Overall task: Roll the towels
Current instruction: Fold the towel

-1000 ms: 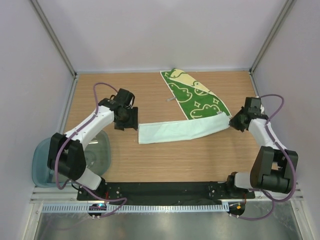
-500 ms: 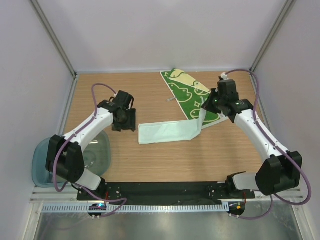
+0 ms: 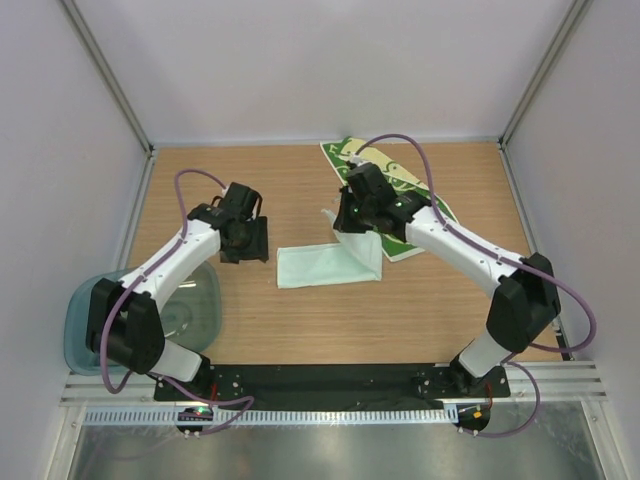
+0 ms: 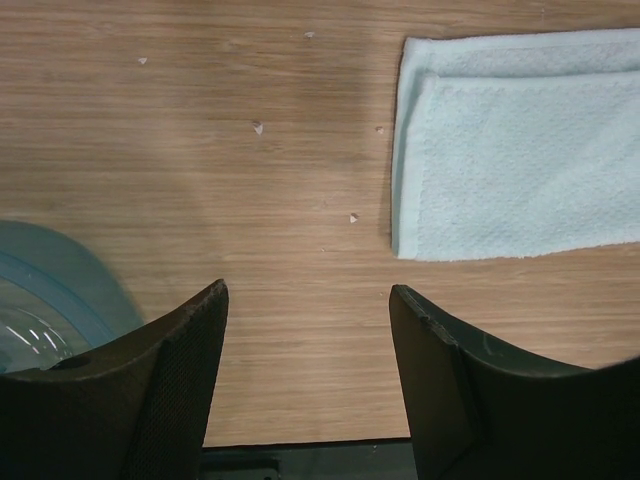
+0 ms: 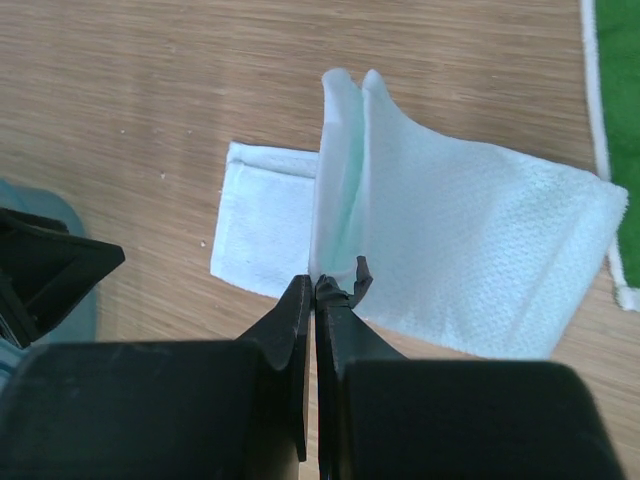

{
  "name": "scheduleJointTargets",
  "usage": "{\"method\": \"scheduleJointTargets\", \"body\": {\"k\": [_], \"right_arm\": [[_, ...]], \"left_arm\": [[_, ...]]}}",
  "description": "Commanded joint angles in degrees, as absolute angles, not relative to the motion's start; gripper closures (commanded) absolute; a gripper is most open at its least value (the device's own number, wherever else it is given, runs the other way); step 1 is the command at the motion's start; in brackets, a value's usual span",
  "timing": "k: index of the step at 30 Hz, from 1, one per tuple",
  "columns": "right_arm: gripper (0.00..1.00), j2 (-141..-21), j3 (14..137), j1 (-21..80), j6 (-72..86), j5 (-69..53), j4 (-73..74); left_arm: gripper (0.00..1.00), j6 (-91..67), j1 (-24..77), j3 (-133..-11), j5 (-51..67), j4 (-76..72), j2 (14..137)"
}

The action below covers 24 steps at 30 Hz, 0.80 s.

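Observation:
The pale mint-blue towel (image 3: 328, 266) lies mid-table as a short folded strip. My right gripper (image 3: 342, 222) is shut on its end and holds that end raised above the strip. In the right wrist view the towel (image 5: 470, 260) rises from the pinched jaws (image 5: 316, 285), doubled over its lower layer. The green patterned towel (image 3: 428, 232) lies flat behind, partly under the right arm, and its edge (image 5: 620, 100) shows in the right wrist view. My left gripper (image 3: 245, 240) hovers open over bare wood just left of the strip, with the towel's end (image 4: 520, 150) ahead of the empty jaws (image 4: 308, 295).
A translucent teal bin (image 3: 90, 320) sits at the table's left front edge, under the left arm, and its rim (image 4: 40, 290) shows beside the left fingers. Pale walls close in the table at the back and sides. Small crumbs dot the wood.
My right arm has swung from the far right to the middle, carrying the mint towel's end leftward over itself, so the long strip is now doubled. The left gripper has barely shifted.

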<state>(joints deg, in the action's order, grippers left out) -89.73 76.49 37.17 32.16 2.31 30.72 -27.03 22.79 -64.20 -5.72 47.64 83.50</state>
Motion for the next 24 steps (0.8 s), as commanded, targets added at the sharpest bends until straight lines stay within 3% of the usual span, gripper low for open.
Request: {"method": "scheduleJointTargets", "body": {"k": [1,24], "right_arm": [[0.99,-92.71,81.90,40.69,33.92,4.83,28.39],[0.99,-106.34,86.05,53.08,37.09,4.83,24.17]], "left_arm": [[0.33,-27.77,22.33,-63.90,-4.57,45.88,81.65],[0.33,-28.30,20.57,-63.46,-5.45,46.14,82.00]]}}
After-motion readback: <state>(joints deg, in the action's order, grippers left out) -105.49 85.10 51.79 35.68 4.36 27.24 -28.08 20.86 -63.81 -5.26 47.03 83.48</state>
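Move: The right hand, pinching the white towel's lifted end, has the towel's left edge about 18 cm to its left, 3 cm back and 14 cm below. The resting part's right end lies some 10 cm right and 3 cm back, at table level; the green towel's middle is about 20 cm ahead and 12 cm right. From the open left hand, the left edge is about 8 cm right, 2 cm ahead and 7 cm below. Right hand keeps its pinch, carrying the lifted end about 12 cm left towards the left edge, sinking some 5 cm. ##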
